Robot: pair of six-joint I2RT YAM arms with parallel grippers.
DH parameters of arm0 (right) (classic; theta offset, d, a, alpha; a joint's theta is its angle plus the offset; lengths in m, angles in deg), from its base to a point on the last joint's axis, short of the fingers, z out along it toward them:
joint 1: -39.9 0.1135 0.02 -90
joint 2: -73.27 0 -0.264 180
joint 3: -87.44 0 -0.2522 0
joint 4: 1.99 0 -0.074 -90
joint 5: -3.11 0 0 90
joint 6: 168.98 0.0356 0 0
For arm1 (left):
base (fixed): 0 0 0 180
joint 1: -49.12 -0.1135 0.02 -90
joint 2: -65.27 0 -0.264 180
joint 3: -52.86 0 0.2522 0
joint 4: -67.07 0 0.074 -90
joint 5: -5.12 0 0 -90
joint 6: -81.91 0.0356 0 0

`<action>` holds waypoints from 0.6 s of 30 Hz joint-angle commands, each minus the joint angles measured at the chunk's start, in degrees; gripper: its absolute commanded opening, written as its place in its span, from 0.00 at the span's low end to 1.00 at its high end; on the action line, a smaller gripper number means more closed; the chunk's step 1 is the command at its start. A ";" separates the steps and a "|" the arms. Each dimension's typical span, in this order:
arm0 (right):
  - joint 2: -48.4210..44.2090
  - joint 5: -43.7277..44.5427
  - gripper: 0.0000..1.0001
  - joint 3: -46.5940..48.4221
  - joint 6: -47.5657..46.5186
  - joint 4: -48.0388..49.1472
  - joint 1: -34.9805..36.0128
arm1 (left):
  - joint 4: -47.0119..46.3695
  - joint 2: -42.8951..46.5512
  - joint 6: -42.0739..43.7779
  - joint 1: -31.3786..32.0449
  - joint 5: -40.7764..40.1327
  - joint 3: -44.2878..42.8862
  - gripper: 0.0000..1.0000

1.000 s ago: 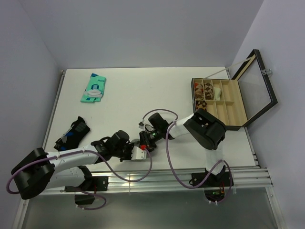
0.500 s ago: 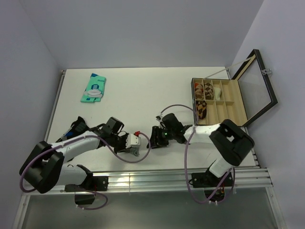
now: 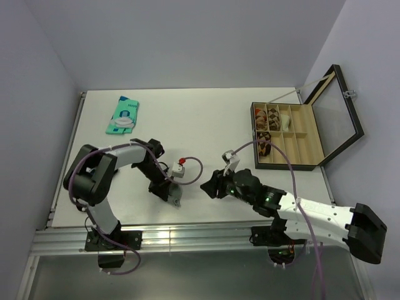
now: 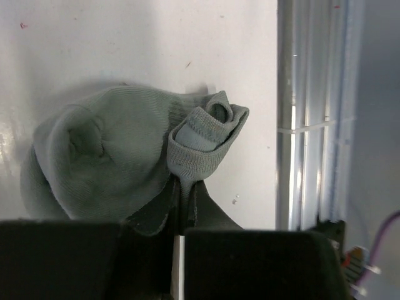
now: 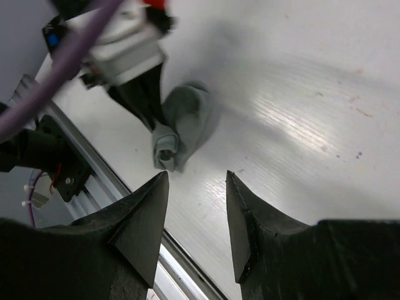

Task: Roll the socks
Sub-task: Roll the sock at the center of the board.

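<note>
The grey sock lies bunched on the white table near the front edge, one end rolled into a small tube. My left gripper is shut on the fabric just below that rolled end. In the top view the sock shows as a small grey patch under the left gripper. My right gripper is open and empty, hovering to the right of the sock, apart from it; it also shows in the top view. The beige sock is in the compartment box.
A teal flat packet lies at the back left. An open black compartment box with several rolled items stands at the right, lid raised. The metal rail runs along the table's front edge, close to the sock.
The left arm has folded back, its gripper still on the grey sock near the front edge. The right gripper has drawn away to the right and the right arm has swung low.
</note>
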 commanded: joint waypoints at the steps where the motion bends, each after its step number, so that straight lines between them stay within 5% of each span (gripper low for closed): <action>1: -2.83 12.12 0.49 -0.58 -6.41 2.14 6.31 | 10.93 -5.75 5.56 -0.77 1.99 -4.64 0.00; 5: 0.32 15.74 0.48 0.38 -9.67 4.86 14.22 | 13.84 -12.52 5.04 -0.86 2.16 -8.35 0.00; 10: 15.66 19.86 0.46 8.97 -12.74 3.91 21.33 | 15.07 -17.27 2.75 -0.86 1.90 -11.61 0.00; 18: 31.35 22.07 0.44 19.45 -19.42 4.08 26.89 | 15.25 -21.23 -1.03 -0.94 -0.03 -14.24 0.00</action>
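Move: The grey sock is already pinched in my left fingers, its middle about 1 cm ahead and 2 cm to the right of them, level with them. For my empty right hand, the sock lies some 12 cm to the left, 2 cm back and about 10 cm below. The board's front edge runs about 11 cm back from my right hand, some 12 cm below it, and about 10 cm straight back from my left. I swing my half-open right hand about 10 cm left and 6 cm back, in a shallow arc that lifts a little and then sinks to finish some 4 cm lower, rolling it about 30 degrees and closing in on the sock from its back-right side without touching it. My left hand keeps its pinch, tilting so its fingertips swing about 25 degrees back towards me and drawing back a centimetre. ##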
